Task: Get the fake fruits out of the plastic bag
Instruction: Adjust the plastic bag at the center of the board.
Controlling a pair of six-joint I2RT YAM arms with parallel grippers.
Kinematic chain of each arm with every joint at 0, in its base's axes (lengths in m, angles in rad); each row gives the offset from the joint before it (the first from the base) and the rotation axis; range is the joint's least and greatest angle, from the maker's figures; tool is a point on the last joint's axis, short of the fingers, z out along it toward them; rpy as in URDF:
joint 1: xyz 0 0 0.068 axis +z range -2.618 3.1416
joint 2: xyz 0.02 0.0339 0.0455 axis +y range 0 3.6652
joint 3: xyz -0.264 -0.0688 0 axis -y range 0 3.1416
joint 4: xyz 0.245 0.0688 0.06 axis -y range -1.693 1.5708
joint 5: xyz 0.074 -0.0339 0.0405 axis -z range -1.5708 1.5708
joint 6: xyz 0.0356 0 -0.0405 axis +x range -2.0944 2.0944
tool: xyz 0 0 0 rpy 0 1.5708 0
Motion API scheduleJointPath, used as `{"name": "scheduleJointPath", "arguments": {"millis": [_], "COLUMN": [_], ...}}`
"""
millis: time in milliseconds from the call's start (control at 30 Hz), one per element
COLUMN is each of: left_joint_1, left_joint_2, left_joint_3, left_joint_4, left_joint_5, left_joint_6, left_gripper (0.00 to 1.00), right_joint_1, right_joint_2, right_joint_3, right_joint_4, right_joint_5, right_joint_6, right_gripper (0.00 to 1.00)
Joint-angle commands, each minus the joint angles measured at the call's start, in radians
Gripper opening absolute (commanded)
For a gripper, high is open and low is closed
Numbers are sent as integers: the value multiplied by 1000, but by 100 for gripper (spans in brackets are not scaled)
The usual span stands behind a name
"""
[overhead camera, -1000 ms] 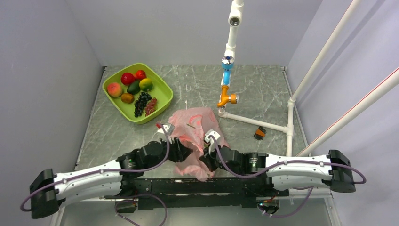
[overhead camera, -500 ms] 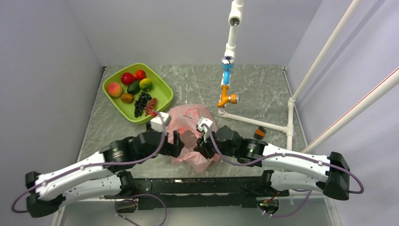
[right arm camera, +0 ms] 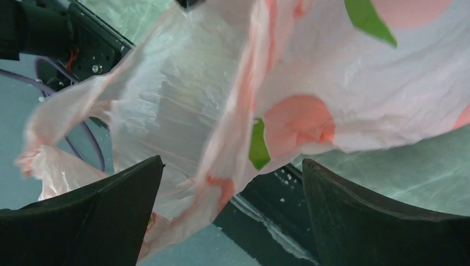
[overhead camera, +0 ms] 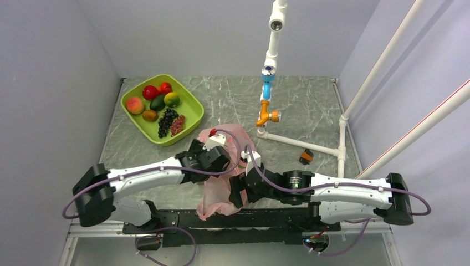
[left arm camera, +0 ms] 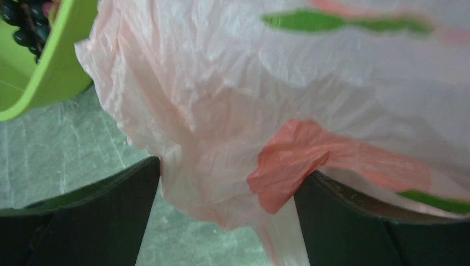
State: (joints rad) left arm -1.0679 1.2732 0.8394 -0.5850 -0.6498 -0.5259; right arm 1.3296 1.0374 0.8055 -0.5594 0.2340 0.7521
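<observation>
The pink plastic bag (overhead camera: 223, 172) lies crumpled between my two grippers and trails to the table's near edge. My left gripper (overhead camera: 221, 165) is over its upper part. In the left wrist view the fingers stand apart (left arm camera: 227, 188) with a fold of the bag (left arm camera: 221, 111) hanging between them. My right gripper (overhead camera: 239, 191) is at the bag's right side, its jaws wide apart (right arm camera: 231, 183) with bag film (right arm camera: 183, 111) between them. A brown-orange oval fruit (overhead camera: 149, 115) and a reddish-brown grape bunch (overhead camera: 178, 126) lie in the green tray (overhead camera: 191, 102). The dark plum-like fruit is out of sight.
The tray at the back left also holds a peach, red fruits, an avocado, a lime and a dark grape bunch (overhead camera: 165, 121); its corner shows in the left wrist view (left arm camera: 50, 72). A white pipe frame (overhead camera: 299, 145) with an orange valve (overhead camera: 267, 117) stands to the right.
My left arm has swung forward and right onto the bag. My right gripper has pulled back toward the near edge. The bag now stretches down to the near edge.
</observation>
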Motion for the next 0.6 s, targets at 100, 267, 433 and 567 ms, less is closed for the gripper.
{"name": "scheduleJointPath", "arguments": {"millis": [100, 267, 433, 567], "left_joint_1": [43, 67, 95, 104], "left_joint_2": [95, -39, -310, -500], "left_joint_3": [202, 238, 152, 37], "left_joint_4": [-163, -272, -234, -144], "left_joint_5": [-234, -235, -47, 127], "left_joint_6": [-22, -52, -55, -88], "left_gripper": [45, 5, 0, 0], "right_joint_1": [79, 74, 20, 6], "right_joint_2": [18, -83, -157, -215], "right_joint_3": [-181, -309, -292, -301], "right_joint_4": [40, 27, -77, -135], "right_joint_5": [195, 366, 538, 596], "right_joint_6": [359, 425, 427, 434], "right_gripper": [83, 60, 42, 39]}}
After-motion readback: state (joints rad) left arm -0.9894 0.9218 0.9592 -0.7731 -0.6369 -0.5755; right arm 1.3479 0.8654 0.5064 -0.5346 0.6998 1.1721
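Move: The pink plastic bag's loose film stands right in front of the left hand's open fingers, about 3 cm ahead and level; the green tray's middle is some 18 cm ahead and 18 cm left of that hand, 8 cm lower, and the upright pipe's foot 11 cm ahead, 17 cm right. For the right hand, the bag's right side lies roughly 6 cm ahead, 6 cm right and 5 cm below; the bag's mouth is about 5 cm back, 7 cm left and 10 cm down. The bag's film is pinched by the left hand, which pushes about 3 cm forward while its wide-open fingers shut, then pulls it up some 11 cm, drawing back and left. The right hand sinks and goes right beside the bag, then forward and partly up again, turning about 30 degrees clockwise, its fingers narrowing around the film but not shut. ##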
